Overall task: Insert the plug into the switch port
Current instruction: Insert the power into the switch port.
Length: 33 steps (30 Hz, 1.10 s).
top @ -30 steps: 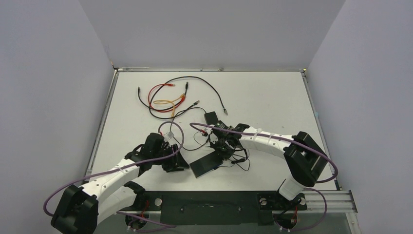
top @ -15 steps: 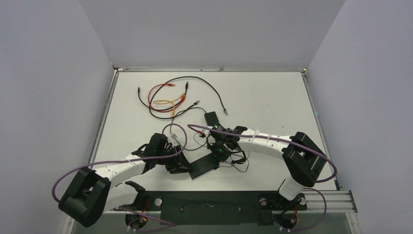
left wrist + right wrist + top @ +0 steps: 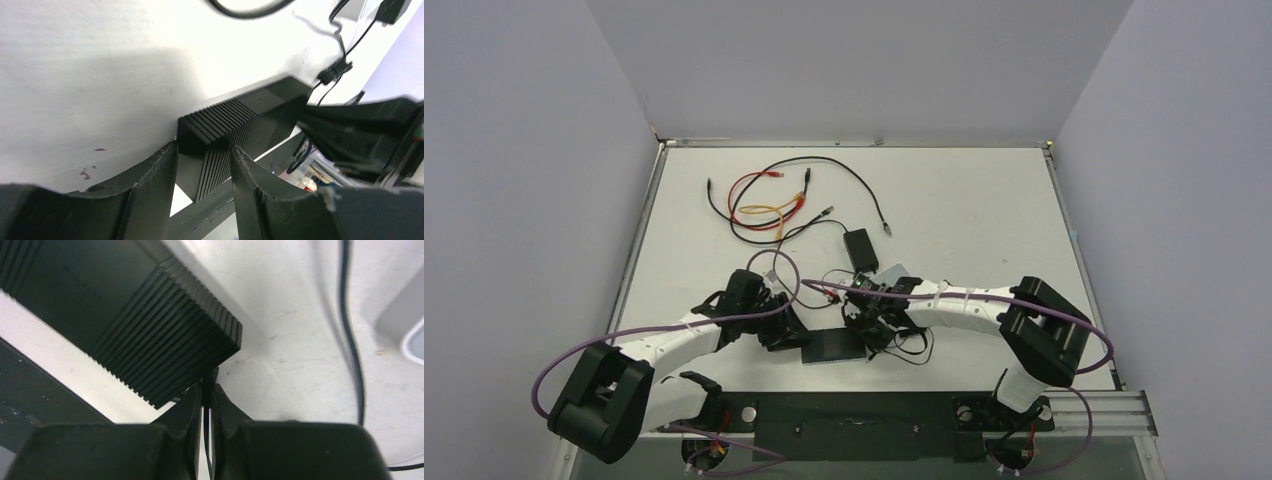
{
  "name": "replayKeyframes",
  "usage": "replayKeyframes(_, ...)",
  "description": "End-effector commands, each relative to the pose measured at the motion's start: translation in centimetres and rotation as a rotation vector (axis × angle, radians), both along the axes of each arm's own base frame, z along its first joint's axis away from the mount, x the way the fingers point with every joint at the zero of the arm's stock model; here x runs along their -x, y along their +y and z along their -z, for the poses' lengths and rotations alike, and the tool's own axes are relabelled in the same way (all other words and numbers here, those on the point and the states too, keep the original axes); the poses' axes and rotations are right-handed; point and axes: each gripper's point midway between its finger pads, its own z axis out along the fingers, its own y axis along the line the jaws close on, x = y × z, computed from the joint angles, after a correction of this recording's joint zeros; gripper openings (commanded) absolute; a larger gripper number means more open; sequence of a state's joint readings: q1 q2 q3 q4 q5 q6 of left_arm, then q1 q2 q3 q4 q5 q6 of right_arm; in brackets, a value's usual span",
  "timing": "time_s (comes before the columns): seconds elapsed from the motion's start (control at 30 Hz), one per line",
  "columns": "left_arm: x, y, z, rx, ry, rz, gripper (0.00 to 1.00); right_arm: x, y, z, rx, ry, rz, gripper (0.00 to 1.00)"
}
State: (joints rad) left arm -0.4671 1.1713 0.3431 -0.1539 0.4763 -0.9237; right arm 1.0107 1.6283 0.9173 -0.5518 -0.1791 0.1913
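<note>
The flat black ribbed switch box [image 3: 834, 347] lies near the front edge of the table. My left gripper [image 3: 786, 335] is part open around its left end. In the left wrist view both fingers [image 3: 160, 185] flank the box's corner [image 3: 220, 125]. My right gripper [image 3: 864, 325] is at the box's right end, shut on the thin black plug [image 3: 212, 374]. The plug's tip pokes out at the corner of the ribbed box [image 3: 165, 340]. The switch port is hidden in every view.
A black adapter brick [image 3: 860, 247] and a light grey pad [image 3: 894, 275] lie just behind the right gripper. Red, yellow and black cables [image 3: 769, 205] sprawl at the back left. Thin black wire [image 3: 914, 340] loops beside the right arm. The dark front rail [image 3: 854, 425] is close.
The box has swung from tilted to nearly level and slid nearer the front edge at my left gripper. My right gripper has followed it down and left with the plug.
</note>
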Motion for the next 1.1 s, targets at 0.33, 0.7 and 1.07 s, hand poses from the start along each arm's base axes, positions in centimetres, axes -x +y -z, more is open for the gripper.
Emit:
replayKeyframes(0.33, -4.9, 1.7, -2.4, -0.007, -0.119, -0.061, 0.40, 2.4, 5.8, -2.2, -0.185, -0.043, -0.094, 0.00)
replayKeyframes(0.7, -4.9, 2.6, -2.4, -0.032, -0.117, -0.067, 0.40, 3.9, 2.9, -1.7, -0.139, -0.066, -0.172, 0.00)
replayKeyframes(1.07, -4.7, 2.7, -2.9, -0.028, -0.125, -0.038, 0.40, 4.1, 4.2, -2.8, -0.211, -0.131, -0.225, 0.00)
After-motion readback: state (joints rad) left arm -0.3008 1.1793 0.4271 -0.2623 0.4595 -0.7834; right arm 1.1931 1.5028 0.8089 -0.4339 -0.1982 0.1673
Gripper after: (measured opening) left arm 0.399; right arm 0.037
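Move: The left hand's fingers still straddle the left end of the black switch, whose middle lies about 5 cm to that hand's right, level with it fore and aft and at nearly its height. From the right hand, which holds the power plug near the right end, the switch's middle is some 8 cm left and 1 cm ahead. The silver box stands about 16 cm ahead and 3 cm right of the right hand; the power brick is roughly 23 cm ahead and 3 cm left of it. Swinging the switch round between them, the left hand carries its end about 4 cm forward and 3 cm left while the right hand, plug still pinched, draws back some 5 cm and slightly left, following the right end of the switch. The right wrist turns about 10 degrees counter-clockwise, which helps point the plug squarely at the end face; both hands finish about 1 cm higher, openings unchanged. ##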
